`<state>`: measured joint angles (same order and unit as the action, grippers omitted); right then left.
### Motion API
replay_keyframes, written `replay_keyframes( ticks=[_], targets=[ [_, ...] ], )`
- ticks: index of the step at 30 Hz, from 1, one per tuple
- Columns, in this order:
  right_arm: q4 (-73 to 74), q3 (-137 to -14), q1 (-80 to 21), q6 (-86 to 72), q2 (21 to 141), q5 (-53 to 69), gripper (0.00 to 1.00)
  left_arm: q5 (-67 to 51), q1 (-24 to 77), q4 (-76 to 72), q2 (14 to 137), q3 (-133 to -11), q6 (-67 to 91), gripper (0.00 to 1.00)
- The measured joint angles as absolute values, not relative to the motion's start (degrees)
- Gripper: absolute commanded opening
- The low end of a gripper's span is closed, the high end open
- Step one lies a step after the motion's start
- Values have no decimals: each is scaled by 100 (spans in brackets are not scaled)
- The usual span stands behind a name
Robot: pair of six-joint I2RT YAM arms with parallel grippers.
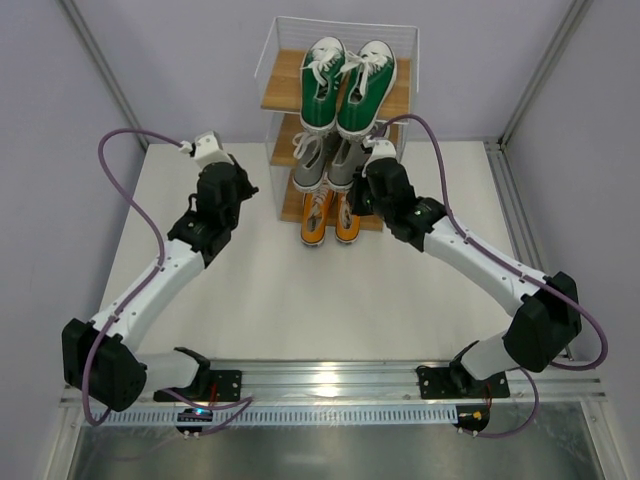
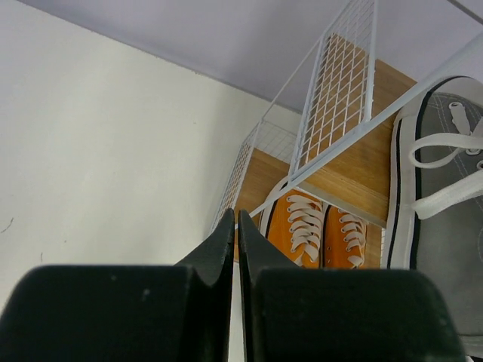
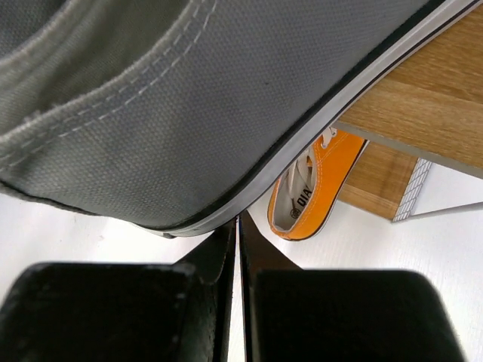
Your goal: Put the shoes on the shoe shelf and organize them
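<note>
The shoe shelf (image 1: 283, 72) stands at the back middle of the table. The green pair (image 1: 347, 85) is on its top board, the grey pair (image 1: 325, 165) on the middle board, and the orange pair (image 1: 331, 220) on the bottom board, heels sticking out in front. My left gripper (image 1: 250, 188) is shut and empty, just left of the shelf; its wrist view shows the orange pair (image 2: 324, 226) and a grey shoe (image 2: 445, 196). My right gripper (image 1: 365, 190) is shut, its tips (image 3: 238, 219) right at the sole edge of the grey shoe (image 3: 189, 98). An orange shoe (image 3: 313, 188) lies below.
The white table (image 1: 300, 300) stretches in front of the shelf. The shelf's white wire side (image 2: 332, 98) is close to my left fingers. Metal frame posts stand at the back corners (image 1: 535, 70). A rail with the arm bases (image 1: 330, 380) runs along the near edge.
</note>
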<state>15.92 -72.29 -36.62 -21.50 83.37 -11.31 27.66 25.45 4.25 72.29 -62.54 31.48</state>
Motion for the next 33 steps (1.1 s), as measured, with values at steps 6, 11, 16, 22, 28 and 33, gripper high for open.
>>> replay_keyframes(
  ticks=[6,11,16,22,28,33],
  targets=[
    [1551,-7255,-3651,-2110,8385,-1186,4,2622,2523,419,7172,-6252,3212,0],
    [1577,-7153,-3651,-2112,8143,-1350,4,2235,2517,414,7181,-6252,3413,0],
    [1695,-6869,-3651,-2112,7570,-1540,4,1376,2515,436,7402,-6281,3739,1],
    [1859,-6735,-3651,-2115,7253,-1693,4,152,2528,888,8256,-6860,3911,0],
    [1938,-6617,-3651,-2115,7146,-1754,4,-132,2536,1090,8779,-7137,3988,0],
    [2005,-6501,-3651,-2117,7032,-1791,4,-239,2596,1144,9107,-7655,4034,0]
  ],
)
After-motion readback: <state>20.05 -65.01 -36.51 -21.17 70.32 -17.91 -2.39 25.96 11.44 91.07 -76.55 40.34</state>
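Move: Ahead and to the right of the left hand, on the middle shelf, sits the left grey shoe, its middle about 16 cm right, 10 cm forward and 3 cm lower. The left green shoe is straight above that shoe by some 18 cm, and the left orange shoe some 18 cm straight below it. From the right hand, beside its heel, the right grey shoe's middle lies about 12 cm ahead, 1 cm left and 3 cm higher. Swinging rightward about 12 cm towards the left grey shoe's heel, the shut left hand dips some 6 cm, then eases slightly forward and up; it turns about 25 degrees clockwise and tips its fingertips down, ending close beside the shoe. Meanwhile the right hand, also shut, comes free of the right grey shoe's heel, going right and back about 6 cm and a little up. ##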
